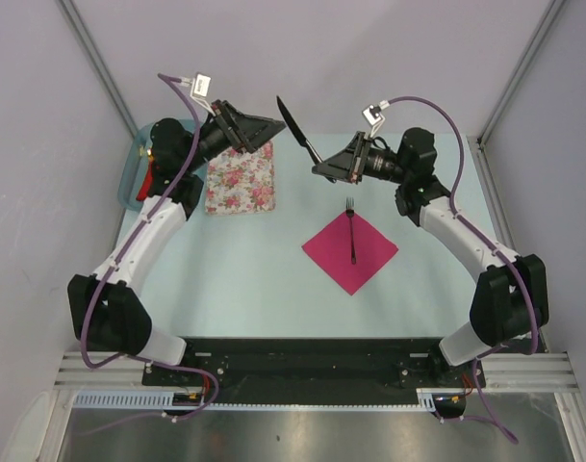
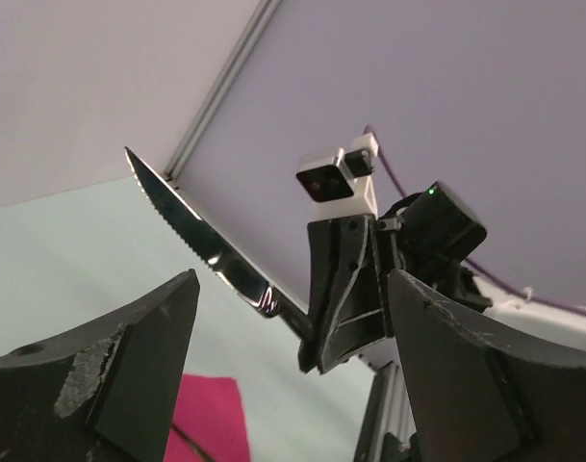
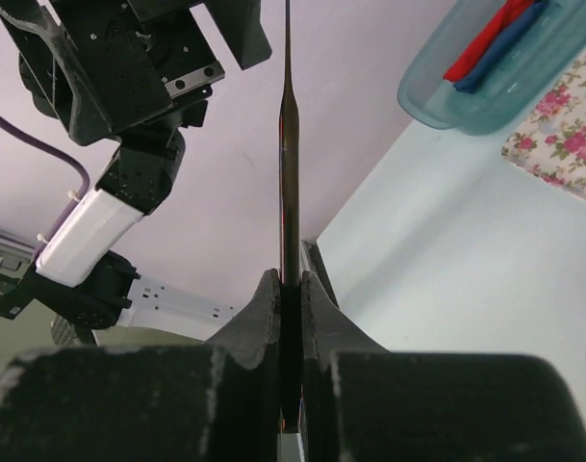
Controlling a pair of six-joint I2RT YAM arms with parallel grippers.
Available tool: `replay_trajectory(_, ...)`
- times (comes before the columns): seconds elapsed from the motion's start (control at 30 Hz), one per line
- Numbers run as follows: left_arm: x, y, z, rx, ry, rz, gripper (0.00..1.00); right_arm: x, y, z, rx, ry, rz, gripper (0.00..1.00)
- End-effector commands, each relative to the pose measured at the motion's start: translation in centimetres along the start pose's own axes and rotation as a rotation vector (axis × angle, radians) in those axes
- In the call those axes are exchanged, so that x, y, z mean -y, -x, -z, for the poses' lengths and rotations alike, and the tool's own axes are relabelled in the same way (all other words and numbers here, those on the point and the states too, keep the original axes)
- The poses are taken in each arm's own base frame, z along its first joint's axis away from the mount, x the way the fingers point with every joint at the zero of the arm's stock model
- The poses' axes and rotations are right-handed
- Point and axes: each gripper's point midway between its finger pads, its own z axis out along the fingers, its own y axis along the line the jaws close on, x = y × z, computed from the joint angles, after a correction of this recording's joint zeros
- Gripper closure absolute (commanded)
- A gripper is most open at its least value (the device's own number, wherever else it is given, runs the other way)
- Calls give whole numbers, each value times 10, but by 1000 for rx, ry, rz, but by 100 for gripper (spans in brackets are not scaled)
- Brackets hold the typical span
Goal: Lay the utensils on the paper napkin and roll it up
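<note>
My right gripper is shut on the handle of the dark knife, holding it in the air above the table's far side with the blade pointing up and to the left. From the right wrist, the knife runs straight out of the shut right gripper. My left gripper stands open just left of the blade, holding nothing. In the left wrist view the serrated knife passes ahead of the spread left gripper fingers without touching them. The fork lies on the pink paper napkin, which is flat at the table's centre.
A white floral cloth lies at the back left under the left arm. A teal bin beside it holds red and blue rolls. Grey walls close in the sides and back.
</note>
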Motion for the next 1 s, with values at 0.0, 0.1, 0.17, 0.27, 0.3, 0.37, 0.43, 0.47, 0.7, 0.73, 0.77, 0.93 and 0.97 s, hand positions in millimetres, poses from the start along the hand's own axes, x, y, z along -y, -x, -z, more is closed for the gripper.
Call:
replay_trajectory(0.0, 14, 14, -8, 63, -63, 107, 17, -49, 31, 1, 97, 69, 127, 100)
replay_trajectory(0.1, 12, 14, -8, 71, -67, 140, 21, -55, 34, 0, 104, 62, 162, 100)
replay_trajectory(0.17, 7, 11, -9, 71, -63, 157, 25, -56, 36, 0, 110, 52, 177, 100)
replay_trajectory(0.27, 5, 6, -12, 70, -64, 180, 28, -60, 32, 0, 102, 55, 187, 100)
replay_trajectory(0.3, 8, 4, -14, 69, -71, 192, 28, -61, 32, 0, 105, 52, 186, 100)
replay_trajectory(0.37, 9, 2, -19, 69, -84, 200, 31, -63, 30, -1, 99, 54, 185, 100)
replay_trajectory(0.43, 14, 3, -24, 73, -100, 211, 33, -66, 28, -2, 94, 60, 187, 100)
replay_trajectory(0.47, 15, 3, -26, 73, -105, 210, 35, -67, 27, -2, 91, 63, 186, 100)
replay_trajectory(0.7, 21, 3, -34, 77, -121, 229, 57, -77, 19, -1, 70, 83, 218, 100)
replay_trajectory(0.73, 23, 5, -33, 82, -129, 222, 66, -78, 17, 1, 67, 76, 215, 100)
replay_trajectory(0.77, 24, 3, -32, 79, -132, 222, 70, -77, 18, 2, 71, 66, 214, 100)
replay_trajectory(0.93, 29, 2, -31, 85, -165, 201, 100, -73, 16, 6, 73, 29, 221, 93)
replay_trajectory(0.97, 28, 1, -31, 79, -168, 202, 100, -72, 17, 8, 75, 22, 220, 84)
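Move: From the left hand, open and empty, the middle of the knife lies about 6 cm to the right, level in reach and some 5 cm lower; the flowered cloth is about 11 cm farther out, 10 cm to the left and 40 cm below. The right hand grips the knife's handle; from it the left gripper is about 6 cm ahead, 9 cm left and 8 cm higher. Some 32 cm below the right hand, the fork is about 8 cm to its right at equal reach, and the napkin's middle is 8 cm right and 6 cm back. Easing to the right by about 3.5 cm, the left hand brings its open fingers around the knife held out by the other gripper, its wrist turning some 15 degrees, then shuts them on the knife near mid-length, where blade meets handle. The right hand keeps its pinch on the handle while rising about 3 cm and drawing back 2 cm. ##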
